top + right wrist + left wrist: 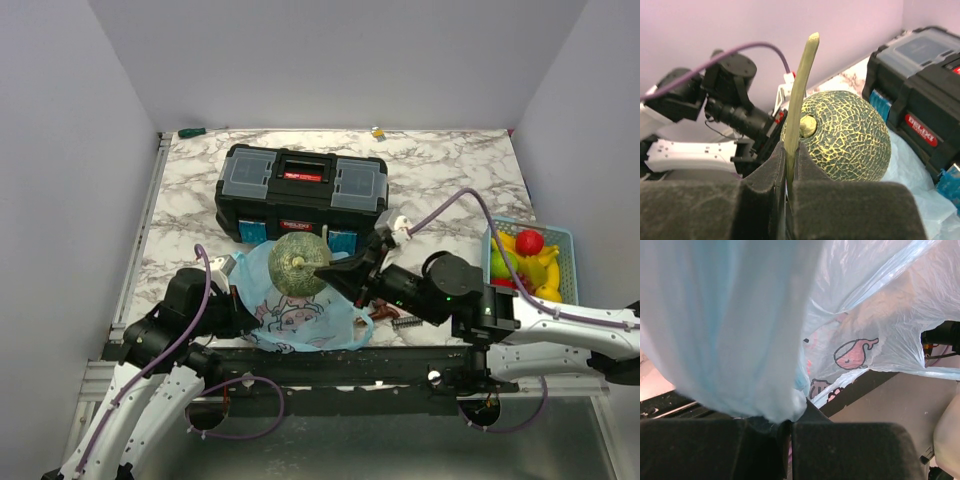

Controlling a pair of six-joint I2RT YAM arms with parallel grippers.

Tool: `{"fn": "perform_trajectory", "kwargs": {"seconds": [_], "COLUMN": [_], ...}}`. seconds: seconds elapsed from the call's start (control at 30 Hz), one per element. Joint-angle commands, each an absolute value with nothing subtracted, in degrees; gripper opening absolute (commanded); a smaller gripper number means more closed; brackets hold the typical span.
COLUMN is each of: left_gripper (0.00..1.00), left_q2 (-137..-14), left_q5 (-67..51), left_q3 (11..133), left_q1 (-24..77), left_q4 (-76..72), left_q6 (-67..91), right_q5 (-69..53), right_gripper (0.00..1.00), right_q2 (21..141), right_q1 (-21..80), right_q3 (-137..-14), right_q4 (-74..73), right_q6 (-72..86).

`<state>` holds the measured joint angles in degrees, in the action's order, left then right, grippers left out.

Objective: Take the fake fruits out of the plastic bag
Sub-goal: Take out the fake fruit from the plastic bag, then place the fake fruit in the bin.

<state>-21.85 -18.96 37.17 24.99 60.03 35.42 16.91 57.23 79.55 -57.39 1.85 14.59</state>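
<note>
A netted green melon (298,262) (845,135) hangs just above the plastic bag (300,318). My right gripper (326,268) (791,162) is shut on its long pale stem (802,85). The bag is thin, light blue and printed with pink cartoons (855,352). It lies crumpled near the table's front edge, below the toolbox. My left gripper (245,305) (789,422) is shut on a gathered fold of the bag (730,325) at its left side, and the film is pulled up in front of the camera. I cannot see what is inside the bag.
A black toolbox (303,190) stands just behind the bag. A light-blue mesh basket (565,245) at the right edge holds yellow, red and green fake fruits. Small brown bits and a spring (392,316) lie right of the bag. Walls close in the table.
</note>
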Motion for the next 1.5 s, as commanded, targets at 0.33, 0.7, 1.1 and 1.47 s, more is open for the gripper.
{"fn": "perform_trajectory", "kwargs": {"seconds": [0.33,0.7,1.1,1.47], "left_gripper": [0.0,0.0,0.0,0.0], "left_q2": [-23.5,-23.7,-24.0,-23.45], "left_q5": [-19.14,-19.43,-19.25,-19.28], "left_q3": [37.2,37.09,37.16,36.75], "left_q1": [25.32,25.31,25.31,25.31], "left_q4": [59.23,59.1,59.13,59.59], "left_q6": [35.36,35.42,35.5,35.59], "right_q5": [50.28,76.88,77.25,41.34], "right_gripper": [0.01,0.01,0.01,0.01], "right_q2": [47.09,35.58,46.29,59.36], "right_q1": [79.81,79.8,76.02,27.57], "right_q3": [-54.82,-49.76,-54.54,-62.11], "right_q4": [3.61,-3.08,-6.84,-23.33], "right_q6": [19.35,24.07,20.05,39.46]}}
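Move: The melon hangs by its stem from the right hand, some 8 cm to its left and 2 cm ahead. Its goal, the fruit basket, lies about 48 cm to the right and 13 cm ahead, 32 cm below. The plastic bag is 8 cm left and 6 ahead, the brass fitting 10 right and 8 ahead, both low beneath. From the left hand, the basket is roughly 67 cm right and 15 ahead. The melon, its stem still pinched in the shut right fingers, is carried away from the bag towards the basket, about 27 cm right and 20 cm forward. The hand first lifts some 5 cm while going right, then eases down, checks with a slight drift back left, and sweeps on forward and right, turning about 80 degrees clockwise. The left hand stays, keeping its grip on the bag. ##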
